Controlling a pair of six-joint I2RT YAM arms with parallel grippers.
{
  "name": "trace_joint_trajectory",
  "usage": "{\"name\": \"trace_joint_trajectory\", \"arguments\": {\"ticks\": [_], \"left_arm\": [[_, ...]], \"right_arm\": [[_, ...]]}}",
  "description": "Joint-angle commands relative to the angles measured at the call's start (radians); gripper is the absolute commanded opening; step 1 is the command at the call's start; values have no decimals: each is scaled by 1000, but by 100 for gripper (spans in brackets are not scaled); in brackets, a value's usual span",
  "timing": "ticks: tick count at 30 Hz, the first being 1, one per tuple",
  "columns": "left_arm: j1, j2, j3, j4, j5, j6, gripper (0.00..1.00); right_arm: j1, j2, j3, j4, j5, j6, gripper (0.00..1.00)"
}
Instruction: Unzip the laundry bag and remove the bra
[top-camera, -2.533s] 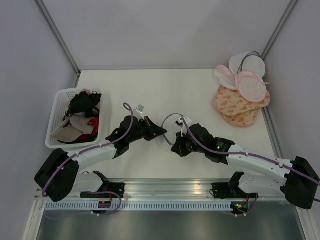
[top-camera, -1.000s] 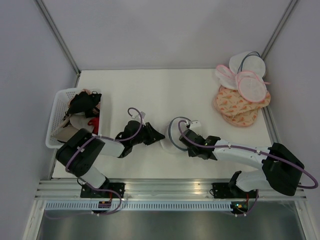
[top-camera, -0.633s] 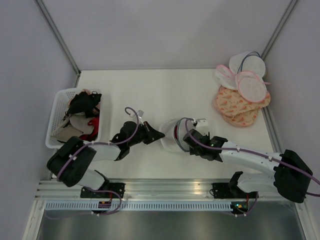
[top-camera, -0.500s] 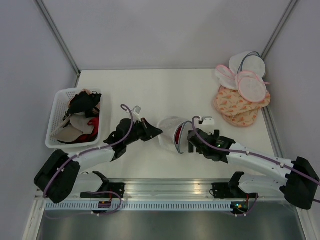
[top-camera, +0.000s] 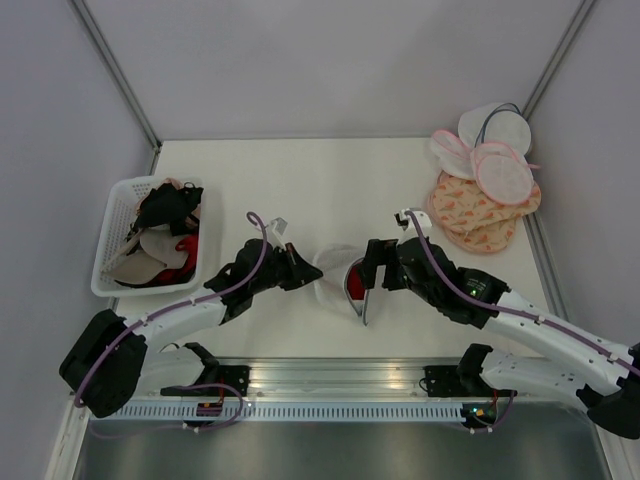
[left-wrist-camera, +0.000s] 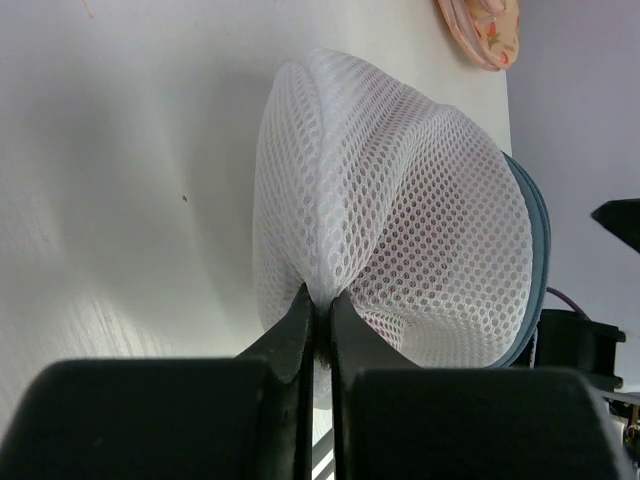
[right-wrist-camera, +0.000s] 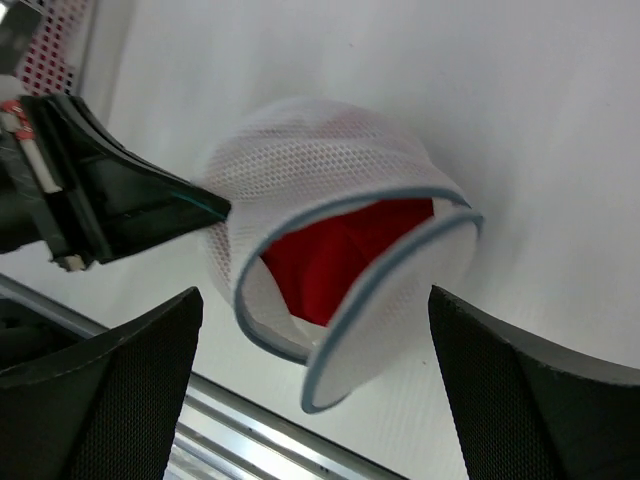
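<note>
The laundry bag (top-camera: 333, 270) of white mesh with a grey zipper rim is held up off the table, unzipped, with its lid flap (right-wrist-camera: 395, 305) hanging open. A red bra (right-wrist-camera: 335, 255) shows inside it, and in the top view (top-camera: 354, 281). My left gripper (top-camera: 303, 270) is shut on a fold of the bag's mesh (left-wrist-camera: 390, 200), pinching it between its fingertips (left-wrist-camera: 308, 305). My right gripper (top-camera: 375, 268) is open wide and empty, just right of the bag's mouth. In the right wrist view (right-wrist-camera: 315, 300) the open bag lies between its fingers without touching them.
A white basket (top-camera: 112, 245) holding several bras stands at the left edge. A pile of peach patterned bags (top-camera: 480, 210) and pink-rimmed white bags (top-camera: 500, 170) lies at the back right. The table's metal front rail (top-camera: 330, 375) runs below the bag.
The bag's zipper has come open and the lid has dropped, showing the red bra. My right gripper has drawn back right of the bag and opened. My left gripper keeps its pinch.
</note>
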Motion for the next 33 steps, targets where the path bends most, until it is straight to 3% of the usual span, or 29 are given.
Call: {"name": "trace_joint_trajectory", "arguments": {"ticks": [1,9,15,19,21,27,33], "left_arm": [[-12,1,20,43,-5,-2,2],[-17,-38,29,4,-41,-6,2],[-15,-101,-40,-16,-145,-48,2],[-15,-82,-106,55,-132,-104,2],[-15,-58,-115,88,-106,-123,2],[-15,-33,-169,206,-55,-172,2],[-15,-35,-186,221,-40,-177,2]], "right_arm": [[-1,64,94,71,-93,-48,98],[0,245,129,-110,102,32,98],[2,65,-37,-195,144,110,98],[2,-132,-141,-56,50,90,98],[2,-146,-179,-20,15,90,98],[2,-59,-277,208,-68,79,98],[0,52,-296,405,-119,50,97]]}}
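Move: The red bra shows in the laundry bag's mouth, about 5 cm ahead of the right hand, 3 cm to its left and some 12 cm below. The bag's lid flap stands nearly on edge roughly 1 cm ahead, 1 cm to the right and 12 cm down; the bag's mesh body is about 5 cm ahead, 7 cm left and 13 cm down. From the left hand, which already pinches the bag's far end, the bra lies some 8 cm right, 1 cm ahead and 6 cm lower. Up and left a few centimetres first, then the right hand sweeps about 7 cm right while sinking and drawing back, taking the lid flap aside, and finally comes left and down towards the bra, ending roughly 10 cm lower with fingers still wide open. The left hand keeps its pinch on the mesh, easing down and a little left and turning slightly counter-clockwise. ##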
